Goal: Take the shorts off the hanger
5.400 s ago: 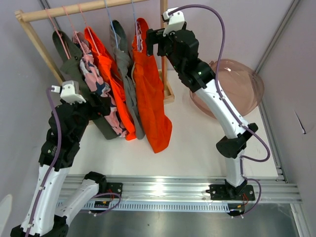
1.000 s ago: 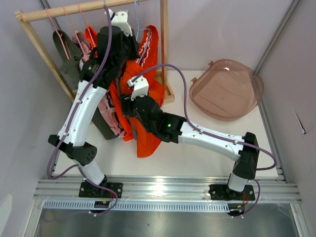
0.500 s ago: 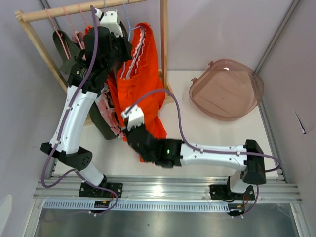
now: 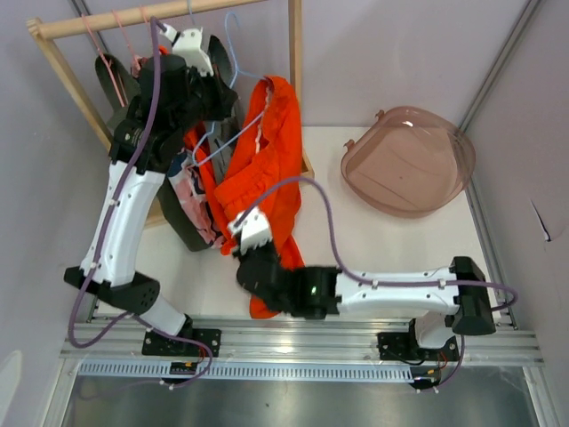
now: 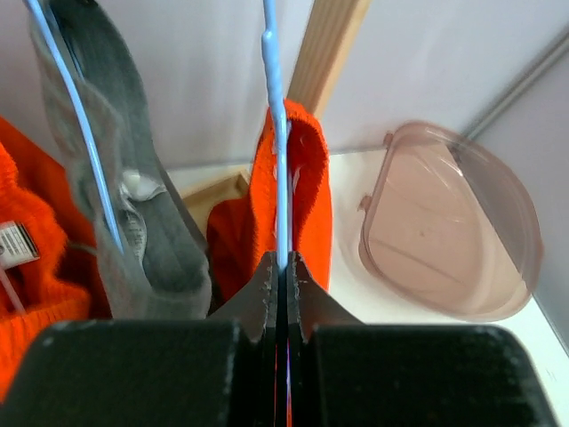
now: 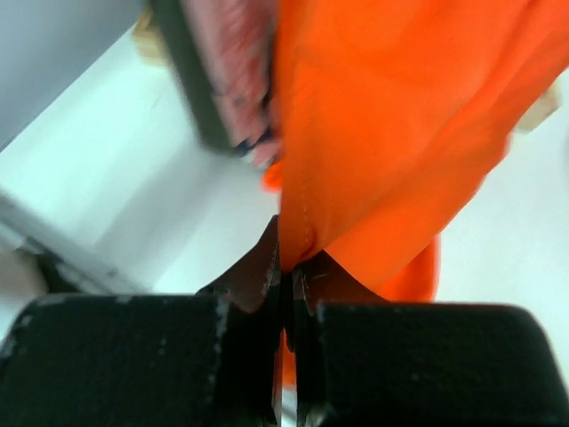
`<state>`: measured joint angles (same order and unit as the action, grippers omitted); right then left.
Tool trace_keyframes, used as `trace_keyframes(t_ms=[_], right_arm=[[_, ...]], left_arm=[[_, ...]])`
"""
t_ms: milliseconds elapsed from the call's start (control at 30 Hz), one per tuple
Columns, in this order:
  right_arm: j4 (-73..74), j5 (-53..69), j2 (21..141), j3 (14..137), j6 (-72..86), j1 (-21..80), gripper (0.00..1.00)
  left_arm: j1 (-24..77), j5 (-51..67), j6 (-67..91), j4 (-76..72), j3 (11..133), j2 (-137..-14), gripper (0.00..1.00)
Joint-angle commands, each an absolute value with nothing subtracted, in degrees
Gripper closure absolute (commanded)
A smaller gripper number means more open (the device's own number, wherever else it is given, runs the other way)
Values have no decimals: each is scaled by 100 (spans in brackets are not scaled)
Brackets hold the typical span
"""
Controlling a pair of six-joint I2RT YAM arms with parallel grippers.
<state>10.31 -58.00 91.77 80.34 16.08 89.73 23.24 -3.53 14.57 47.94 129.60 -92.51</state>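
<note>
A bright orange pair of shorts hangs stretched from a light blue wire hanger down toward the near edge. My left gripper is shut on the hanger's wire, just below the wooden rail. Low near the table's front, my right gripper is shut on the orange shorts' lower hem. Grey shorts, a second orange pair, a pink patterned pair and a dark olive pair hang to the left.
The wooden rack stands at the back left, with its right post beside the orange shorts. A translucent pink open basket lies on the table at the right. A metal rail runs along the near edge.
My right gripper has closed on the orange shorts' hem and dropped toward the near edge, pulling the fabric long. The left arm has moved up and right to the blue hanger.
</note>
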Motion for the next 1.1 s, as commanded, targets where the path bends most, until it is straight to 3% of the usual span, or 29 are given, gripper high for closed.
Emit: trace_keyframes(t_ms=[0,100,200,333,433,533,833,867,933,967,1067], right_arm=[[62,-5705,8412,8339,468,7834,100],[-158,-4950,8183,9101,-182,6393,100],[-18,-4343,8279,9973,-571,4908,100],[1043,-3377,8744,11825,-124,3036,100],[1387,-2779,9113,12260,210,2015,100],[1389,-2252,9176,11972,570,1373,100],[141,-1346,9140,8518,870,976,100],[175,-1319,9306,8404,879,949,89],[411,-1301,9456,8253,922,923,37],[465,-1344,9492,8192,992,897,3],[449,-1415,9300,7780,1220,879,1]], left_arm=[[2434,130,1670,4150,11835,-8220,100],[2671,97,1635,4043,10858,-7393,100],[2804,27,1573,4183,10723,-6944,100],[2812,-193,1486,4332,10380,-6514,100],[2812,-281,1450,4351,10310,-6416,100],[2812,-343,1450,4307,10274,-6363,100],[2812,-588,1494,3867,10134,-6582,100],[2812,-615,1477,3850,10151,-6653,100],[2812,-668,1433,3797,10327,-6880,100],[2812,-711,1380,3788,10388,-6969,100],[2812,-895,1222,3788,10993,-7408,100]])
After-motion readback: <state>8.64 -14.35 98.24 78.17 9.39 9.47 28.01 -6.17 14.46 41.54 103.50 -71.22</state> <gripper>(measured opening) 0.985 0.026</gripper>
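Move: My right hand holds the red-orange shorts by their near edge. The tray they go to lies about 38 cm ahead and 45 cm to its right, some 26 cm lower; the rack's right foot is equally far ahead, only 15 cm to its right. From my left hand, pinching the blue hanger, the shorts' waist end is about 12 cm ahead, 10 cm right and 8 cm lower, and the grey garment 10 cm ahead, 4 cm left and 8 cm lower. I swing the shorts forward, right and up with my right hand, about 30 cm above where it starts, turning it some 40 degrees clockwise, then plunge about 40 cm over the tray, tip the fingers down and open them wide. My left hand keeps pinching the hanger, draws it back 14 cm from the grey garment, then comes forward about 6 cm. ##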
